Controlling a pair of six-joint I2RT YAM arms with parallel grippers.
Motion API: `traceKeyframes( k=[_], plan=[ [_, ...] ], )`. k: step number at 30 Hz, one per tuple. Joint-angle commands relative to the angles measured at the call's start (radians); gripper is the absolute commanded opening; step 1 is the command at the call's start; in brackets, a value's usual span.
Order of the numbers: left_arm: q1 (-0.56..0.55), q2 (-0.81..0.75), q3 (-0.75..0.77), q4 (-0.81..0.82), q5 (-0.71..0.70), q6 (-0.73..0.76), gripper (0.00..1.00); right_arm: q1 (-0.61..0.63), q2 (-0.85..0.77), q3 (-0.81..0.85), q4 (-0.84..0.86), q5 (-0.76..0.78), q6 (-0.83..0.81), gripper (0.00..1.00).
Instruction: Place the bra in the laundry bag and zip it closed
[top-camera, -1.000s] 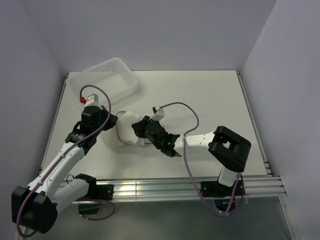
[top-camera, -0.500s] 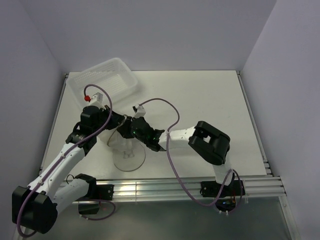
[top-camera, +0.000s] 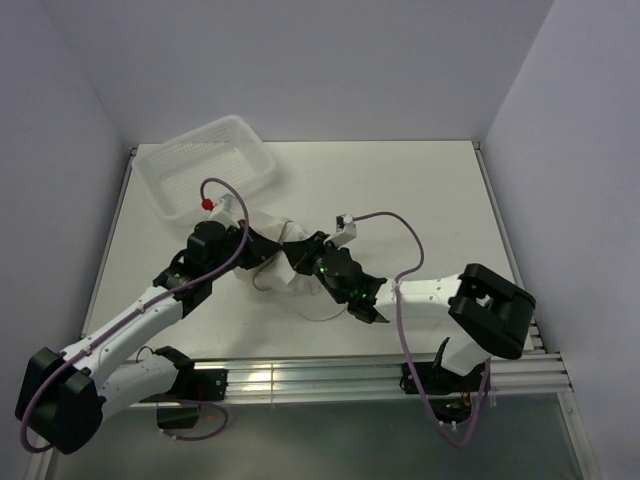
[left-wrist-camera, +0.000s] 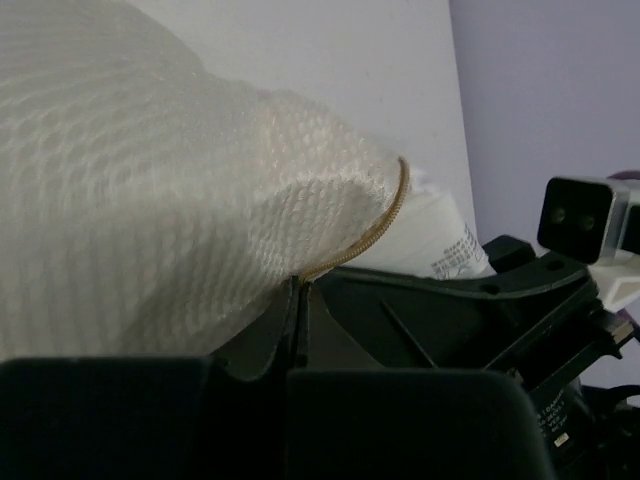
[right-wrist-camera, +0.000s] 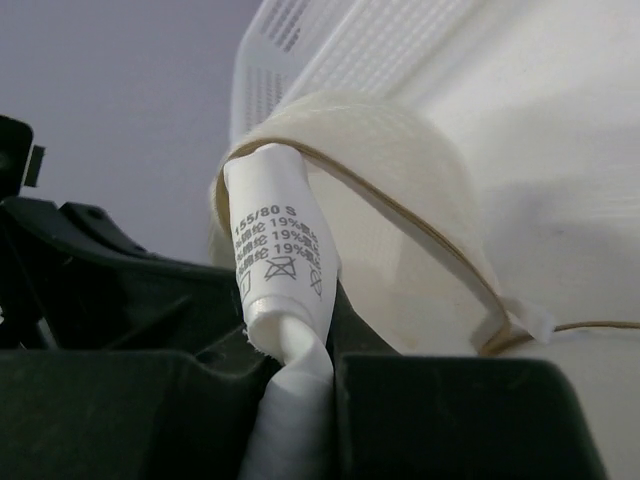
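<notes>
The laundry bag (top-camera: 285, 275) is a white mesh pouch bunched between my two grippers at the table's middle. In the left wrist view its mesh (left-wrist-camera: 150, 200) fills the left side, and its gold zipper (left-wrist-camera: 365, 235) curves down into my left gripper (left-wrist-camera: 297, 288), which is shut on the bag's rim. My right gripper (right-wrist-camera: 300, 345) is shut on a white band of the bra (right-wrist-camera: 285, 300) bearing a printed care label (right-wrist-camera: 278, 250). That band sits at the bag's open mesh mouth (right-wrist-camera: 400, 160). The bra's cups are hidden.
A white perforated plastic basket (top-camera: 205, 165) stands at the back left, also visible behind the bag as a basket wall (right-wrist-camera: 330, 50). The right gripper's black body (left-wrist-camera: 480, 300) sits close in front of the left gripper. Cables loop above both wrists.
Both grippers and the bag have shifted to the right across the table. The bag's round disc that hung low half a second ago is now bunched up between them.
</notes>
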Motion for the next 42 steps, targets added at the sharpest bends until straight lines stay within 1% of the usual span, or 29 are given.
traceKeyframes(
  k=[1,2,3,4,5,6,7,9,10,12,14,15,20,21,23,24,25,26,28,30,31,33,35,36,37,39,42],
  plan=[
    [-0.119,0.04,0.034,0.132,-0.008,-0.089,0.0,-0.001,-0.114,-0.034,0.079,0.128,-0.028,0.0],
    [-0.131,0.041,0.027,0.156,-0.002,-0.109,0.0,-0.001,-0.131,-0.03,0.001,0.138,-0.038,0.0],
    [-0.148,0.034,0.014,0.181,0.0,-0.131,0.0,-0.001,-0.158,-0.025,-0.039,0.146,-0.044,0.0],
    [-0.151,0.029,-0.016,0.202,-0.002,-0.169,0.0,-0.001,-0.165,-0.015,-0.082,0.154,-0.051,0.0],
    [-0.155,0.022,-0.036,0.227,-0.02,-0.186,0.0,-0.001,-0.168,-0.009,-0.16,0.16,-0.048,0.0],
    [-0.158,0.0,-0.058,0.244,-0.029,-0.204,0.0,-0.001,-0.156,-0.002,-0.182,0.166,-0.047,0.0],
    [-0.158,-0.011,-0.107,0.264,-0.037,-0.238,0.0,-0.001,-0.14,0.002,-0.188,0.172,-0.045,0.0],
    [-0.159,-0.018,-0.147,0.311,-0.035,-0.261,0.0,-0.023,-0.072,0.016,-0.188,0.149,-0.028,0.0],
    [-0.159,-0.014,-0.167,0.324,-0.034,-0.266,0.0,-0.03,-0.045,0.048,-0.185,0.139,-0.016,0.0],
    [-0.158,0.003,-0.176,0.335,-0.022,-0.269,0.0,-0.039,0.04,0.093,-0.19,0.126,0.007,0.0],
    [-0.159,0.003,-0.201,0.353,-0.019,-0.274,0.0,-0.046,0.09,0.151,-0.182,0.093,0.031,0.0],
    [-0.159,-0.004,-0.208,0.358,-0.029,-0.274,0.0,-0.048,0.129,0.168,-0.184,0.083,0.057,0.0],
    [-0.155,-0.032,-0.231,0.313,-0.081,-0.258,0.0,-0.053,0.197,0.26,-0.217,0.039,0.122,0.0],
    [-0.156,-0.049,-0.236,0.302,-0.094,-0.258,0.0,-0.056,0.219,0.272,-0.227,0.028,0.137,0.02],
    [-0.155,-0.064,-0.244,0.263,-0.137,-0.251,0.0,-0.062,0.225,0.262,-0.207,-0.007,0.128,0.26],
    [-0.152,-0.078,-0.244,0.244,-0.149,-0.246,0.0,-0.062,0.22,0.255,-0.214,-0.021,0.11,0.4],
    [-0.152,-0.083,-0.242,0.217,-0.149,-0.238,0.0,-0.062,0.217,0.242,-0.233,-0.03,0.108,0.63],
    [-0.15,-0.087,-0.242,0.212,-0.185,-0.235,0.0,-0.062,0.196,0.228,-0.239,-0.05,0.104,0.7],
    [-0.148,-0.081,-0.233,0.2,-0.203,-0.226,0.0,-0.063,0.165,0.185,-0.254,-0.056,0.07,0.82],
    [-0.145,-0.069,-0.218,0.192,-0.219,-0.211,0.0,-0.074,0.107,0.145,-0.262,-0.068,0.038,0.83],
    [-0.142,-0.064,-0.211,0.184,-0.23,-0.206,0.0,-0.079,0.087,0.133,-0.268,-0.078,0.028,0.88],
    [-0.126,-0.051,-0.205,0.172,-0.242,-0.197,0.0,-0.097,0.038,0.122,-0.299,-0.111,-0.007,0.88],
    [-0.095,-0.044,-0.21,0.193,-0.232,-0.197,0.0,-0.099,0.007,0.117,-0.34,-0.11,-0.031,0.9],
    [-0.086,-0.046,-0.223,0.206,-0.209,-0.197,0.0,-0.099,0.004,0.117,-0.349,-0.093,-0.054,0.92],
    [-0.078,-0.044,-0.227,0.212,-0.201,-0.198,0.0,-0.1,0.002,0.12,-0.372,-0.087,-0.07,0.98],
    [-0.066,-0.058,-0.231,0.212,-0.196,-0.194,0.0,-0.108,-0.002,0.131,-0.409,-0.084,-0.085,0.99],
    [-0.066,-0.092,-0.237,0.186,-0.198,-0.182,0.0,-0.123,-0.039,0.078,-0.409,-0.069,-0.091,1.0]
  ],
)
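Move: The right gripper holds the bra just short of the laundry bag's mouth, whose middle lies about 4 cm left, 3 cm ahead and 5 cm below it. The left gripper is pinching the mouth's zipper rim, the mouth's middle some 5 cm below it, 1 cm left and level fore and aft. The round flap lies about 5 cm behind the right gripper, 7 cm to its right and 12 cm below; the white basket stands some 23 cm ahead and 20 cm left of it. Swing the right gripper about 3 cm right, then push the bra forward, down and back left into the bag's mouth, ending some 6 cm lower; open wide to let go and draw off back and right, rising slightly. Keep the left fingers pinched on the zipper rim: shift right about 4 cm, sink some 5 cm while drawing back, then drift left. ##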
